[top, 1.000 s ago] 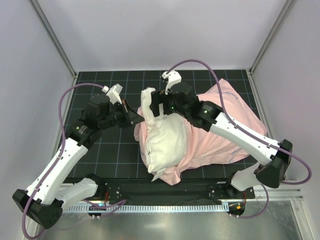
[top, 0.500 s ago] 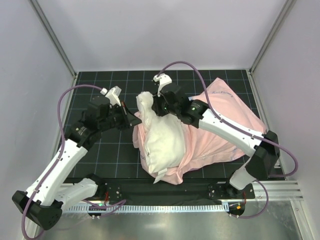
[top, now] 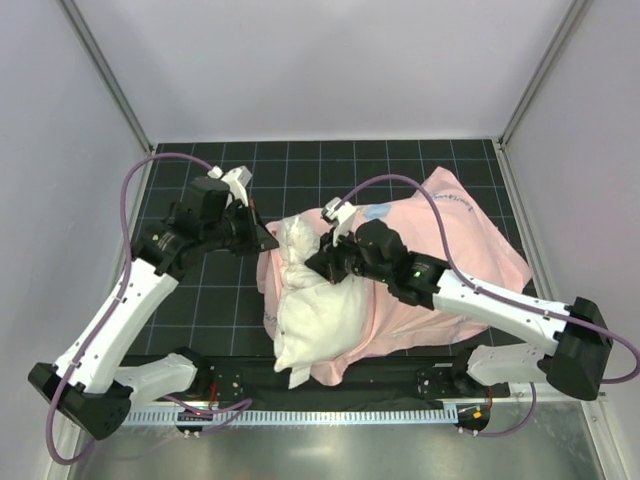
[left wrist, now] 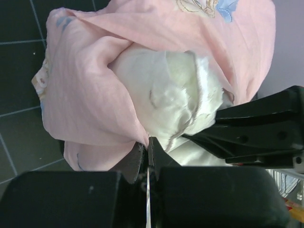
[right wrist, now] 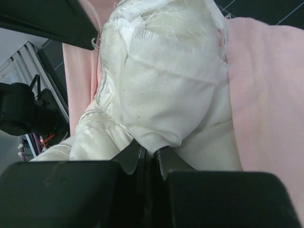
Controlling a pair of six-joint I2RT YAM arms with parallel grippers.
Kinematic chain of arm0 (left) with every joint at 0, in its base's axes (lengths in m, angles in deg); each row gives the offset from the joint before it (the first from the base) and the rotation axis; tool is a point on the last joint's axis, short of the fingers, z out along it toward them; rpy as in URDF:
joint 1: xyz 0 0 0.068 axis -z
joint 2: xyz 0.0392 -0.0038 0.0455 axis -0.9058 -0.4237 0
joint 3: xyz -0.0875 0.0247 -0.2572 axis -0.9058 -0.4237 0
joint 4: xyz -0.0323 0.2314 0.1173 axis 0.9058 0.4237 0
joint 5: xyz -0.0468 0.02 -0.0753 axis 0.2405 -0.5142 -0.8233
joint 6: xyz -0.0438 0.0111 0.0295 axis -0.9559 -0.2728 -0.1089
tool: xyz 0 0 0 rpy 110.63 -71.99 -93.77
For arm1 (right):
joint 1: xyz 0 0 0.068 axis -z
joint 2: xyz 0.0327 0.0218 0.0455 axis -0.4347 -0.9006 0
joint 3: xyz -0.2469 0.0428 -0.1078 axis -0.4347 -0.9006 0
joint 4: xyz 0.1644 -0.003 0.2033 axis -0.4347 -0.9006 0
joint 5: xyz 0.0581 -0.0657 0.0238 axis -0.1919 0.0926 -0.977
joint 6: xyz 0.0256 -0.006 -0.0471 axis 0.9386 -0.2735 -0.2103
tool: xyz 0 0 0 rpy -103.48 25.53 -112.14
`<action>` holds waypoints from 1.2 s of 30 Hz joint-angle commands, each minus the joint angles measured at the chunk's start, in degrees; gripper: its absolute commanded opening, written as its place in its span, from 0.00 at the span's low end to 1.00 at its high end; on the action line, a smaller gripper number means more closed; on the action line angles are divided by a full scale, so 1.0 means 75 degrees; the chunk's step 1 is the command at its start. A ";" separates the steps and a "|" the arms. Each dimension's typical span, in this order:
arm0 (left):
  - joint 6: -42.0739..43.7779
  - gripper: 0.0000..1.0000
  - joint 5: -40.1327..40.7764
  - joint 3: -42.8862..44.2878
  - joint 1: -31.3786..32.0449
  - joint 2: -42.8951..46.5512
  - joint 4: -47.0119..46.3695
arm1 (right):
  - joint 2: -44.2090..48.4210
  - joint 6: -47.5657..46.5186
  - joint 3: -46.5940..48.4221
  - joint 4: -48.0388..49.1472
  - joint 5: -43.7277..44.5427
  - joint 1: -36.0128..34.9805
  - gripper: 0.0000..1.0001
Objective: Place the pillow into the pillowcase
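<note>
The white pillow (top: 312, 300) lies slantwise on the pink pillowcase (top: 455, 235), its near end toward the arm bases. My left gripper (top: 268, 240) is at the pillow's far left corner, shut on a pinch of the pillowcase's pink edge (left wrist: 90, 95), which drapes over the pillow (left wrist: 171, 90). That grip shows low in the left wrist view, where the left gripper (left wrist: 148, 145) has its jaws together. My right gripper (top: 318, 268) presses into the pillow's upper part. In the right wrist view the right gripper (right wrist: 151, 153) is shut on a fold of the pillow (right wrist: 166, 71), with pillowcase (right wrist: 268, 95) at right.
A black gridded mat (top: 200, 300) covers the table. Metal frame posts (top: 110, 80) and pale walls close in the left, back and right. A metal rail (top: 330, 410) runs along the near edge between the arm bases.
The right gripper came down and toward the near side, and closed on the pillow. The pillow's far end dropped lower. The left gripper shifted slightly back, still holding the pink edge.
</note>
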 commanded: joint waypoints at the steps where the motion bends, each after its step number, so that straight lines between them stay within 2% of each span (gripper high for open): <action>1: 0.0487 0.00 0.0507 0.1074 -0.0157 -0.0287 -0.1550 | -0.0629 0.0460 -0.0727 -0.0757 -0.1270 -0.0500 0.04; 4: 0.0522 0.00 -0.0171 0.1297 -0.0075 -0.0405 -0.1912 | -0.1273 0.0543 -0.0775 -0.0533 -0.1246 -0.0512 0.04; 8: 0.0710 0.00 0.0002 0.1660 0.0253 -0.0300 -0.2276 | -0.2223 0.0543 -0.0331 -0.0462 -0.1493 -0.0512 0.04; 10: 0.0733 0.00 -0.0254 0.2023 0.0428 -0.0393 -0.2265 | -0.2797 0.0578 -0.0154 -0.0474 -0.1446 -0.0512 0.04; 15: 0.0698 0.00 -0.0362 0.2399 0.1096 -0.0382 -0.2253 | -0.3595 0.0998 0.0490 -0.0930 -0.0511 -0.0489 0.04; 19: 0.0417 0.00 -0.0432 0.2165 0.1179 0.0039 -0.2102 | -0.3584 0.1327 0.0585 -0.1036 0.0252 -0.0162 0.04; 24: 0.0043 0.00 -0.0538 0.0832 0.1179 0.0963 -0.1984 | -0.3023 0.1562 0.0737 -0.1247 0.1036 0.0436 0.04; 26: -0.0051 0.00 -0.0386 0.0234 0.1168 0.1211 -0.1937 | -0.2578 0.1680 0.0714 -0.1248 0.1097 0.0659 0.11; 27: -0.0087 0.00 -0.0315 -0.0453 0.1179 0.1293 -0.1948 | -0.2054 0.1668 0.0690 -0.1178 0.0946 0.0811 0.16; 28: -0.0191 0.00 -0.0233 -0.0762 0.1179 0.1387 -0.2018 | -0.1793 0.1668 0.0655 -0.1003 0.0829 0.0835 0.28; 29: -0.0250 0.00 -0.0244 -0.1125 0.1179 0.1423 -0.2262 | -0.1559 0.1575 0.0678 -0.0955 0.0688 0.0847 0.32; 30: -0.0332 0.00 -0.0291 -0.1639 0.1179 0.1435 -0.2427 | -0.1220 0.1516 0.0760 -0.0989 0.0281 0.0847 0.40; 32: -0.0438 0.00 -0.0280 -0.2041 0.1214 0.1458 -0.2709 | -0.1018 0.1399 0.1191 -0.1433 -0.0003 0.0847 0.45; 33: -0.0439 0.00 -0.0187 -0.2170 0.1226 0.1470 -0.2826 | -0.0948 0.1352 0.1333 -0.1609 -0.0155 0.0859 0.55; 36: -0.0240 0.00 0.0118 -0.2265 0.1249 0.1505 -0.2746 | -0.0503 0.1304 0.1651 -0.2266 -0.0356 0.0847 0.69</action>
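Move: The right hand has the pillow pinched; the pillowcase mouth it is working into lies about 10 cm to its left, 8 cm ahead and 7 cm lower. From it, the pillow's crumpled far end is some 11 cm ahead, 6 cm left and 2 cm lower. The left hand holds the pillowcase's edge, with the pillow body about 10 cm back, 11 cm right and 12 cm below it. Left and down, some 6 cm and 8 cm, the right hand pushes its pinched fold of pillow towards the pillowcase mouth, easing forward; it then swings back right, lets go and rises clear with fingers wide. The left hand, still pinching the pillowcase edge, dips slightly, shifts right and up, then draws back and down about 4 cm beyond its starting place, turning slightly clockwise. ##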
